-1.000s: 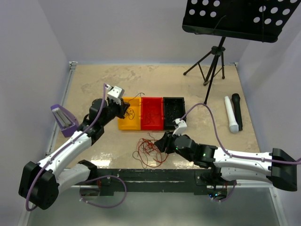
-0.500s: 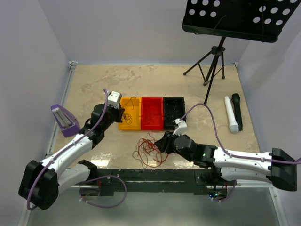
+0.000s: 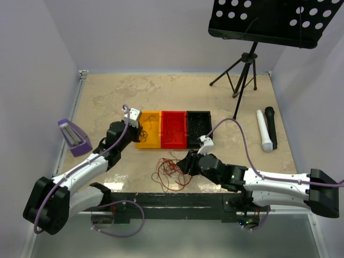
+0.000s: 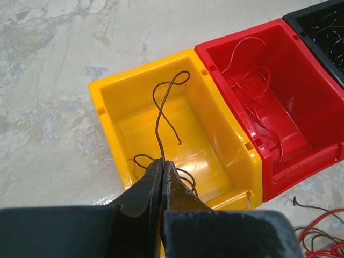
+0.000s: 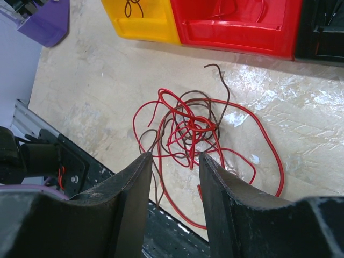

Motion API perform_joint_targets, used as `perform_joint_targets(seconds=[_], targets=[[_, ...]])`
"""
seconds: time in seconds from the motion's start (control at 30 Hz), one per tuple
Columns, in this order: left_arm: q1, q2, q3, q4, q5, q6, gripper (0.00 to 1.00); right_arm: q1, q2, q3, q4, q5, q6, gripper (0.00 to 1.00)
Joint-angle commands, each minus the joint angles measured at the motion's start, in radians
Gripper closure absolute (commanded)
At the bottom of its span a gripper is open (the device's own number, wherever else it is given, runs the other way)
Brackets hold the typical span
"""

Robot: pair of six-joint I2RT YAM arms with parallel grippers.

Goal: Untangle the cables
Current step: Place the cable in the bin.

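The cables [image 3: 171, 172] lie as a loose snarl of red and brown wires on the table in front of the bins, also seen in the right wrist view [image 5: 194, 128]. My right gripper [image 5: 174, 157] hangs open above the snarl's right side, with nothing between its fingers. My left gripper [image 4: 163, 164] is shut on a single brown wire [image 4: 159, 141] that curls up over the yellow bin [image 4: 105, 110]; in the top view it [image 3: 140, 125] sits at that bin's left edge. More brown wire lies in the yellow bin, red wires in the red bin [image 4: 237, 58].
Yellow [image 3: 145, 144], red [image 3: 173, 144] and black [image 3: 198, 115] bins stand in a row mid-table. A purple holder [image 3: 73, 137] is at the left. A music stand [image 3: 244, 75] stands at the back right, with a white [image 3: 263, 130] and a black [image 3: 271, 127] microphone beside it.
My left gripper has come down and forward over the yellow bin with the brown wire still in it. The right arm and the snarl have not moved.
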Motion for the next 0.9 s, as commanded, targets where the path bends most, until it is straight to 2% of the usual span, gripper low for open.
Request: perform_joint_targets(seconds=[0.0,0.17,0.3,0.5,0.53,0.77,0.87], targets=[[0.004,0.029,0.000,0.118,0.045,0.064,1.00,0.006,0.006,0.019,0.022,0.028,0.023,0.55],[0.000,0.080,0.017,0.124,0.052,0.148,1.00,0.006,0.005,0.014,0.024,0.033,0.020,0.55],[-0.002,0.136,0.055,0.066,0.040,0.196,0.99,0.004,0.000,0.023,0.017,0.047,0.017,0.55],[-0.002,0.180,0.066,0.081,-0.008,0.196,1.00,0.004,0.008,0.037,0.016,0.059,0.004,0.54],[-0.002,0.183,0.068,0.094,0.004,0.190,0.98,0.004,0.013,0.038,0.017,0.061,0.001,0.54],[-0.002,0.195,0.117,0.140,0.122,0.199,0.37,0.004,0.045,0.048,0.043,0.051,-0.003,0.52],[-0.002,0.184,0.163,0.068,0.124,0.216,0.31,0.004,0.039,0.054,0.045,0.053,-0.004,0.52]])
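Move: The left hand already holds the brown cable over the near left part of the yellow bin; the bin's middle is about 3 cm ahead, 3 cm right and 8 cm below. The red bin adjoins it, 3 cm ahead and 14 cm right of the hand; the red-and-brown cable pile is some 15 cm back, 12 cm right and 12 cm below. From the right hand, the yellow bin's middle is about 14 cm ahead, 15 cm left and 8 cm down. Down into the yellow bin goes the left hand, about 4 cm and slightly forward, its left side rolling up some 10 degrees as the cable is lowered. At the bottom the shut fingers spread to roughly two-thirds open and let go of the cable while the hand starts back up, rising nearly 2 cm and easing right and forward over the bin. ##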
